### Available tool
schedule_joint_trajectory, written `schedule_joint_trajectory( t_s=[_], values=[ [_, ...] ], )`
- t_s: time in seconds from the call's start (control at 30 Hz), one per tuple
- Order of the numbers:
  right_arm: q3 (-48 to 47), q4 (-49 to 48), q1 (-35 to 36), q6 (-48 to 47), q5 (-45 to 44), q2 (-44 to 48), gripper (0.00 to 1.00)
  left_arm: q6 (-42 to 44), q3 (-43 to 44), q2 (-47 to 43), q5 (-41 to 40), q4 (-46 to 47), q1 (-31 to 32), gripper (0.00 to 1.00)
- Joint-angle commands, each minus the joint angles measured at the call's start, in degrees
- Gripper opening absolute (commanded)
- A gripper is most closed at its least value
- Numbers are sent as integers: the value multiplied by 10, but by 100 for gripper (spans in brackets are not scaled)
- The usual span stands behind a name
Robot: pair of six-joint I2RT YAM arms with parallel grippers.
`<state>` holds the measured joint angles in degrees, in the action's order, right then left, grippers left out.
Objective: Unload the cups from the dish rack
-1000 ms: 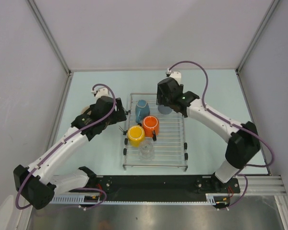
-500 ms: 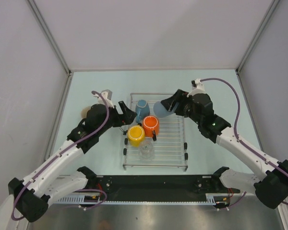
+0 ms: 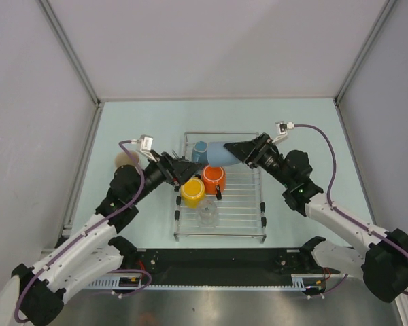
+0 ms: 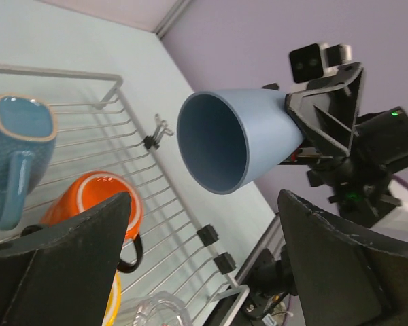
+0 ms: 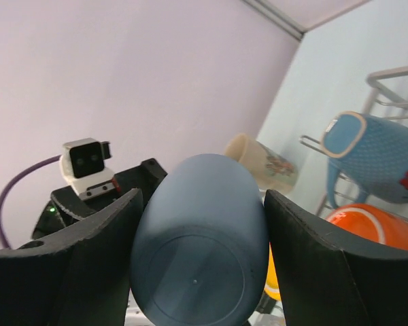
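Observation:
My right gripper (image 3: 236, 152) is shut on a light blue cup (image 3: 219, 155) and holds it on its side above the far end of the dish rack (image 3: 241, 198), mouth towards the left arm. In the right wrist view the cup's base (image 5: 197, 261) fills the gap between both fingers. My left gripper (image 3: 185, 168) stands open just left of that cup, whose mouth (image 4: 214, 142) faces it. On the rack sit a blue mug (image 3: 200, 148), an orange mug (image 3: 213, 178), a yellow cup (image 3: 192, 191) and a clear glass (image 3: 207, 214). A beige cup (image 3: 126, 159) stands on the table left of the rack.
Grey walls with metal posts close in the light green table (image 3: 299, 129) on three sides. A black rail (image 3: 211, 261) with the arm bases runs along the near edge. Small black clips (image 4: 216, 248) sit on the rack's rim.
The right gripper has moved up, lifting the light blue cup off the rack and tipping it sideways. The left gripper has moved in from the left towards the cup's mouth.

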<state>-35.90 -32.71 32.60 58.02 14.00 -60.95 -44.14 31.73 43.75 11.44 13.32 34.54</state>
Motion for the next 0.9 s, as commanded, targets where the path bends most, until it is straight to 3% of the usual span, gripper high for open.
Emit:
schedule_joint_trajectory(
  t_s=[0.0, 0.47, 0.87],
  values=[
    [7, -137, -1, 56, 30, -13, 0, -28, -12, -16, 47, 112, 4, 94],
    [-13, -206, 28, 76, 55, -80, 0, -46, -10, 19, 74, 185, 37, 88],
    [-22, -233, 41, 85, 79, -102, 0, -43, -4, 47, 83, 204, 53, 62]
  ],
)
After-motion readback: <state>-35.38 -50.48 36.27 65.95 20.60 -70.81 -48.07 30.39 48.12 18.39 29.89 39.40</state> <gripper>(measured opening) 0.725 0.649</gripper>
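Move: The blue cup, held around its base by the right hand with its mouth towards the left hand, lies about 10 cm right, 6 cm ahead and 4 cm above the open left fingers. Roughly 13 cm below the left hand, the orange cup sits 5 cm ahead and 8 cm right, the yellow cup nearly underneath, and the blue mug 14 cm ahead and 7 cm right. From the right hand, the left fingers are some 13 cm left, 4 cm back and slightly lower. The left hand first rises about 4 cm while easing back, then slides right to the blue cup's mouth, turning slightly clockwise, and its wide-open fingers close by about a third late on, with one finger over the mouth and the other outside the near wall. Meanwhile the right hand keeps its grip on the base and brings the cup some 4 cm left and a little back towards those fingers, swinging it about 10 degrees counter-clockwise. ##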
